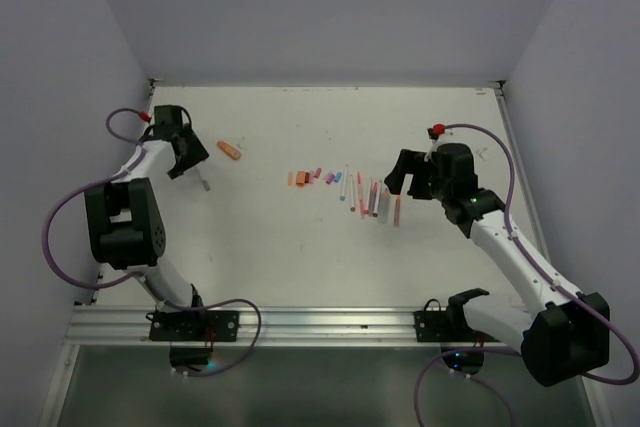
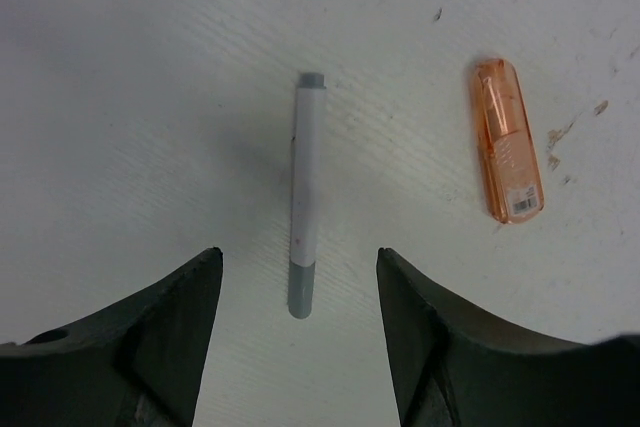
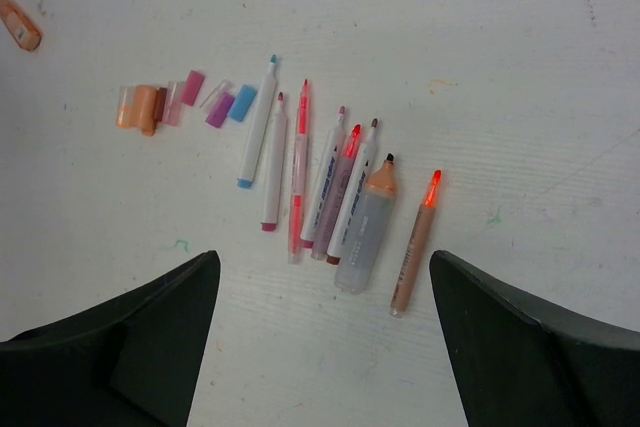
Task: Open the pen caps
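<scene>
A white pen (image 2: 305, 187) with grey ends lies on the table, its near grey end below and beyond the fingertips of my open left gripper (image 2: 298, 253), which touches nothing. A short thick orange marker (image 2: 508, 142) lies to its right. In the top view the left gripper (image 1: 193, 169) hangs at the far left over that pen (image 1: 203, 184). My right gripper (image 3: 322, 257) stands open above a row of uncapped pens (image 3: 300, 172), which includes a thick grey one (image 3: 365, 232). Loose pen caps lie left of them: orange (image 3: 140, 107), pink (image 3: 192, 87), purple (image 3: 220, 109) and blue (image 3: 243, 103).
The white table (image 1: 300, 267) has grey walls on three sides and a metal rail (image 1: 320, 325) along the near edge. The caps (image 1: 312, 177) and pens (image 1: 370, 197) sit mid-table, just left of the right gripper (image 1: 400, 175). The orange marker (image 1: 230, 150) lies apart at the left.
</scene>
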You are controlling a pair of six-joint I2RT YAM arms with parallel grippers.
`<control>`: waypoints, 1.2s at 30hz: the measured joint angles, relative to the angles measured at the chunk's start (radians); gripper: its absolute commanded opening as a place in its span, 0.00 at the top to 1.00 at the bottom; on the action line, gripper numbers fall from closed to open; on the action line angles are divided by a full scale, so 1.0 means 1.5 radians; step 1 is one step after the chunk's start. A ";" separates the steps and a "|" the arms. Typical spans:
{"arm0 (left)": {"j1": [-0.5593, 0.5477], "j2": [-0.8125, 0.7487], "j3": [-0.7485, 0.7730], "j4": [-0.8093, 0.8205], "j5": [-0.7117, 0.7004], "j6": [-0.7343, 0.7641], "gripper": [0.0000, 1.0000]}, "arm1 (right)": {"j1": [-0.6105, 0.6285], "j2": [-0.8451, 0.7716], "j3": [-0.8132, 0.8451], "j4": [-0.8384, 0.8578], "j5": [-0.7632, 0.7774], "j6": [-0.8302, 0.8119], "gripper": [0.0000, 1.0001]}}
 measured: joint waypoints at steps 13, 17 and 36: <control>0.001 0.009 -0.079 0.002 0.065 0.002 0.53 | 0.000 -0.003 -0.012 0.009 -0.005 0.000 0.10; 0.000 0.021 -0.079 0.003 0.070 0.008 0.55 | 0.000 -0.003 -0.013 0.013 -0.011 0.000 0.10; -0.039 0.040 -0.069 -0.007 0.050 0.043 0.99 | 0.000 -0.013 -0.024 0.018 -0.027 0.000 0.10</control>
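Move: The pen's grey cap, the end nearer the robot, lies about 4 cm back and 4 cm to the right of the left hand, some 6 cm below it; the white barrel runs from there forward and slightly left. The stubby orange marker lies roughly 7 cm ahead and 8 cm right of the hand, and the laid-out orange caps about 27 cm right, nearly level with it. From the right hand the grey cap lies some 51 cm left and 6 cm ahead. The left fingertips come to pinch the pen's grey cap from both sides, closing from well open to nearly shut. To get there the hand sinks about 6 cm while drawing back and right some 4 cm each, the fingers tipping about 10 degrees steeper and turning slightly clockwise; most of the closing comes once it is down, with a last small shift to the right. ##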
